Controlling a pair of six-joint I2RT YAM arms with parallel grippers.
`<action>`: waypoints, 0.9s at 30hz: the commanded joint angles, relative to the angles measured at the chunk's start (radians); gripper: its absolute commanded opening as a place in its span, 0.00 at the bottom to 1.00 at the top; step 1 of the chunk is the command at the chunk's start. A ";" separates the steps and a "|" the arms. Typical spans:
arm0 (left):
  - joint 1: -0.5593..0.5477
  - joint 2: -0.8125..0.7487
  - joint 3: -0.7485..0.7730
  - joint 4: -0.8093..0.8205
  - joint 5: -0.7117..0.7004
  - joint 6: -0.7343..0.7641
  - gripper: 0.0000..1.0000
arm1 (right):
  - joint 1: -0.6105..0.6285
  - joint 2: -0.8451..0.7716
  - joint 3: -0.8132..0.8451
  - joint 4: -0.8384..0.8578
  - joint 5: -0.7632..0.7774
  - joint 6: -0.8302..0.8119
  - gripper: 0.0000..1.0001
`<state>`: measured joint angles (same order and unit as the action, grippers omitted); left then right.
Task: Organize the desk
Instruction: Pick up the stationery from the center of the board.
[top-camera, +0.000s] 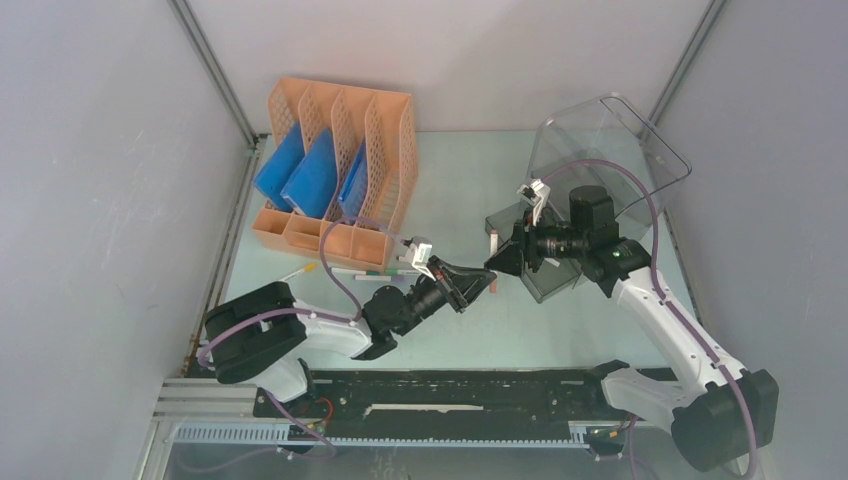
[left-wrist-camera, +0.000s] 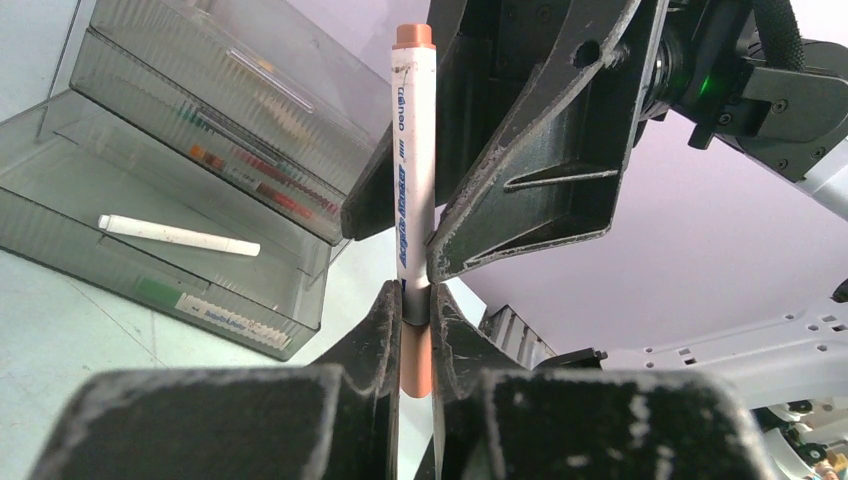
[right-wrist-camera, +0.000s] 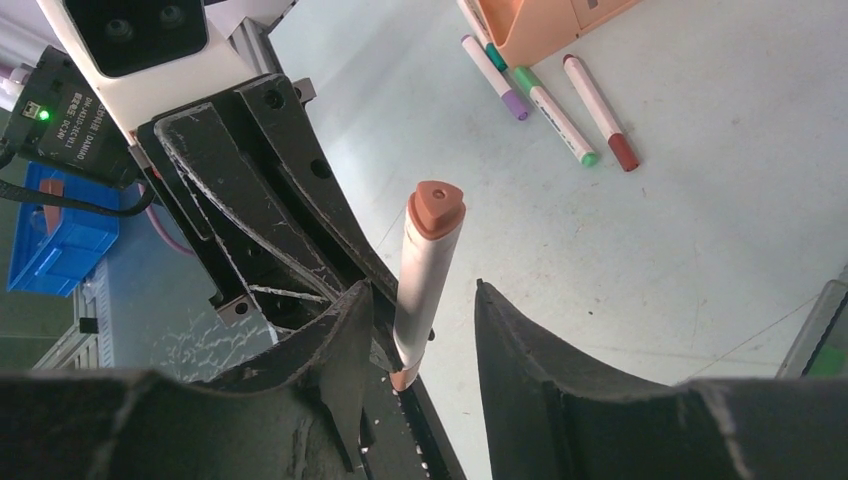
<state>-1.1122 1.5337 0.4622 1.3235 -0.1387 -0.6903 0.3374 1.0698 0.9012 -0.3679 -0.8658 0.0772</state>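
Note:
Over the middle of the pale green desk (top-camera: 470, 330), my left gripper (left-wrist-camera: 416, 320) is shut on one end of a white marker (left-wrist-camera: 412, 150) with an orange-brown cap. The marker is held roughly level. My right gripper (right-wrist-camera: 420, 330) faces the left one, and its two fingers straddle the marker's (right-wrist-camera: 425, 280) shaft. A gap shows between the marker and the right finger, so this gripper is open. In the top view both grippers meet at the marker (top-camera: 493, 262).
An orange file rack (top-camera: 335, 165) holding blue folders stands at the back left. Five markers (right-wrist-camera: 545, 105) lie on the desk in front of it. A clear drawer box (top-camera: 590, 170) sits at the right, and a white marker (left-wrist-camera: 180, 235) lies in its open drawer.

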 joint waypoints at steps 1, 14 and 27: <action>-0.009 0.003 0.030 0.056 -0.011 0.001 0.00 | 0.012 -0.003 -0.004 0.030 0.005 0.007 0.46; -0.009 -0.043 -0.007 0.027 -0.056 0.009 0.33 | 0.045 -0.011 -0.003 0.012 0.034 -0.059 0.00; -0.008 -0.310 -0.198 -0.081 -0.178 0.240 0.85 | 0.095 -0.052 0.028 -0.149 0.269 -0.372 0.00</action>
<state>-1.1172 1.3148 0.3119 1.2659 -0.2436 -0.5789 0.4065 1.0588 0.8959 -0.4477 -0.7246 -0.1265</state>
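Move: The left fingers still hold the marker near its lower end, its middle about 3 cm ahead, 1 cm right and 1 cm above them. For the right hand it already stands between the open fingers, about 1 cm back and 1 cm left, level. From the right hand, the open drawer is some 14 cm right, 6 cm ahead and 15 cm below; the red-capped marker lies about 16 cm left, 5 cm ahead, 18 cm below. Right fingers pinch the marker; left opens, withdraws about 5 cm left, while right sinks some 2 cm, tilting. ##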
